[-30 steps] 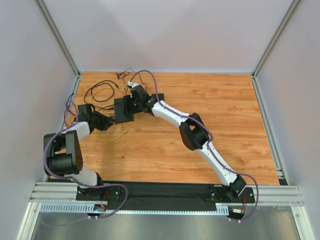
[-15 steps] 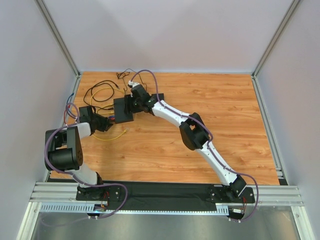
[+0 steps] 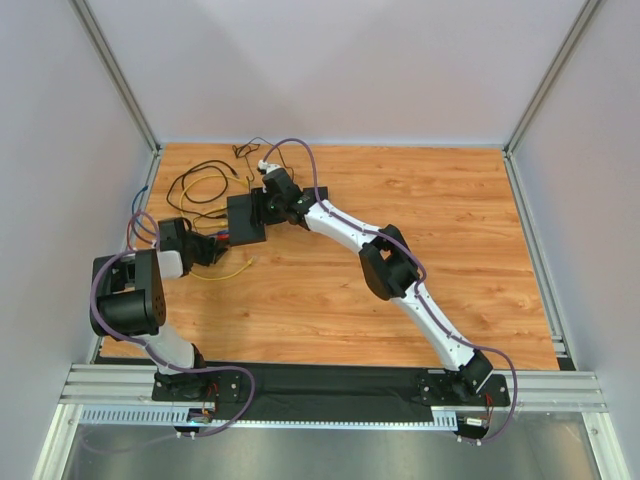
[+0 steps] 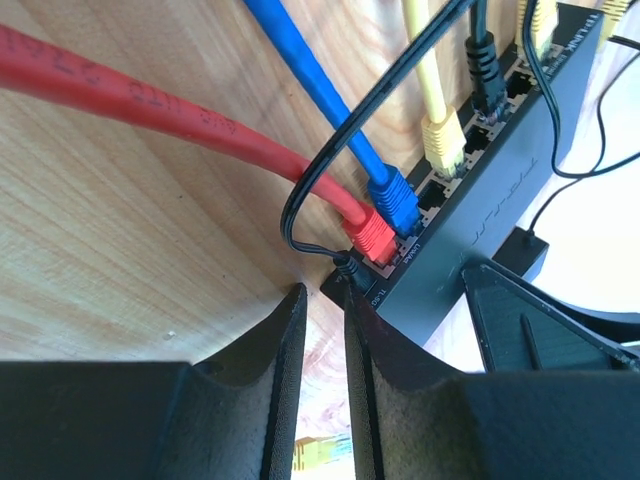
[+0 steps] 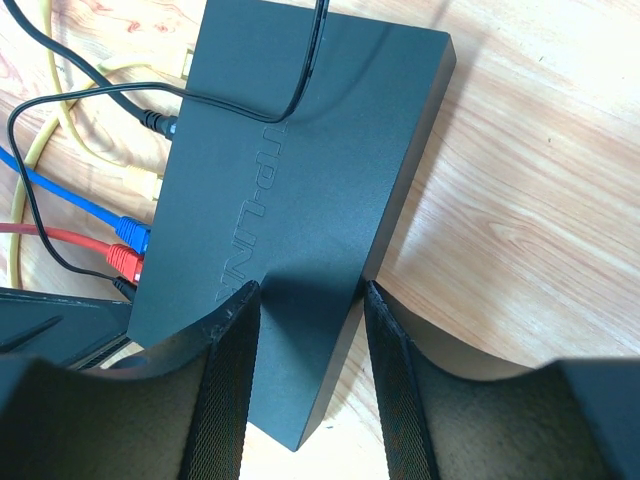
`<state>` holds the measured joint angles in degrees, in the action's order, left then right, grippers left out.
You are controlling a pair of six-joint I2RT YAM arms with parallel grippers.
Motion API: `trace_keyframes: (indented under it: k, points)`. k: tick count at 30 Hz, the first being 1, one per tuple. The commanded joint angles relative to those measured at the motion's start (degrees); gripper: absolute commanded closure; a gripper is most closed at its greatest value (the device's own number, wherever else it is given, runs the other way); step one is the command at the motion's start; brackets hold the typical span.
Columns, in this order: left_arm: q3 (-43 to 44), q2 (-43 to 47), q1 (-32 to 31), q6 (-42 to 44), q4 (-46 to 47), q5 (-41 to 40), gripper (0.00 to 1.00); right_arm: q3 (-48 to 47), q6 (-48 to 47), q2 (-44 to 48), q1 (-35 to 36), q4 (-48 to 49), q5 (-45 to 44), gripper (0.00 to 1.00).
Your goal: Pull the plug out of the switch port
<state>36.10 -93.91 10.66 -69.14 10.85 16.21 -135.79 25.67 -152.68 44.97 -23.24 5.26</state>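
Note:
The switch (image 3: 246, 218) is a flat black box on the wooden table, also shown in the left wrist view (image 4: 480, 230) and the right wrist view (image 5: 300, 180). Its port edge holds a red plug (image 4: 373, 236), a blue plug (image 4: 396, 203), a yellow plug (image 4: 441, 140) and a black plug (image 4: 483, 60). A thin black power plug (image 4: 345, 265) sits at the corner. My left gripper (image 4: 323, 300) points at that corner, its jaws a narrow slit apart with wood and a piece of yellow cable between them. My right gripper (image 5: 311, 295) holds the switch by its long edge opposite the ports.
Black and yellow cables (image 3: 200, 185) loop over the table behind and left of the switch. A loose yellow cable (image 3: 225, 272) lies in front of it. A small black adapter (image 4: 525, 250) on a thin wire lies on the far side of the switch. White walls enclose the table.
The left gripper has come down a little and stays at the switch's port edge. The right arm has hardly moved.

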Motion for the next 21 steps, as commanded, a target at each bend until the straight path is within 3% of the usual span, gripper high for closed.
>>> trace_keyframes:
  k: [1,4,12,21]
  points:
    - [-1.55,1.36,0.42,0.06,6.79,-1.53,0.7,1.4,-0.27,-1.21,0.47,-3.12,1.33,0.53]
    - [-4.45,3.38,0.51,-0.11,10.67,-0.83,0.7,1.58,-0.01,-1.13,0.29,-2.95,1.86,0.53]
    - [-5.16,8.91,0.77,1.38,8.58,-0.91,0.7,4.55,0.25,0.63,-0.23,-4.96,1.51,0.55]
    - [1.6,9.45,0.68,8.32,2.17,-0.04,0.71,12.65,0.26,5.55,-0.23,-6.11,4.5,0.58]
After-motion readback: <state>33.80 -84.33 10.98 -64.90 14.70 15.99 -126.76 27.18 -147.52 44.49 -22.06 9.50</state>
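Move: The red plug, seated in the switch's left side, lies about 3 cm ahead of the left hand and straight in line, slightly below. The black power plug is nearer, some 2 cm ahead; the blue plug sits about 5 cm ahead. The switch's middle is roughly 9 cm ahead and 7 cm to the right. From the right hand, the red plug is some 5 cm back and 9 cm left. Left hand, empty, rises about 5 cm from the red plug; right draws back 2 cm along the switch. ##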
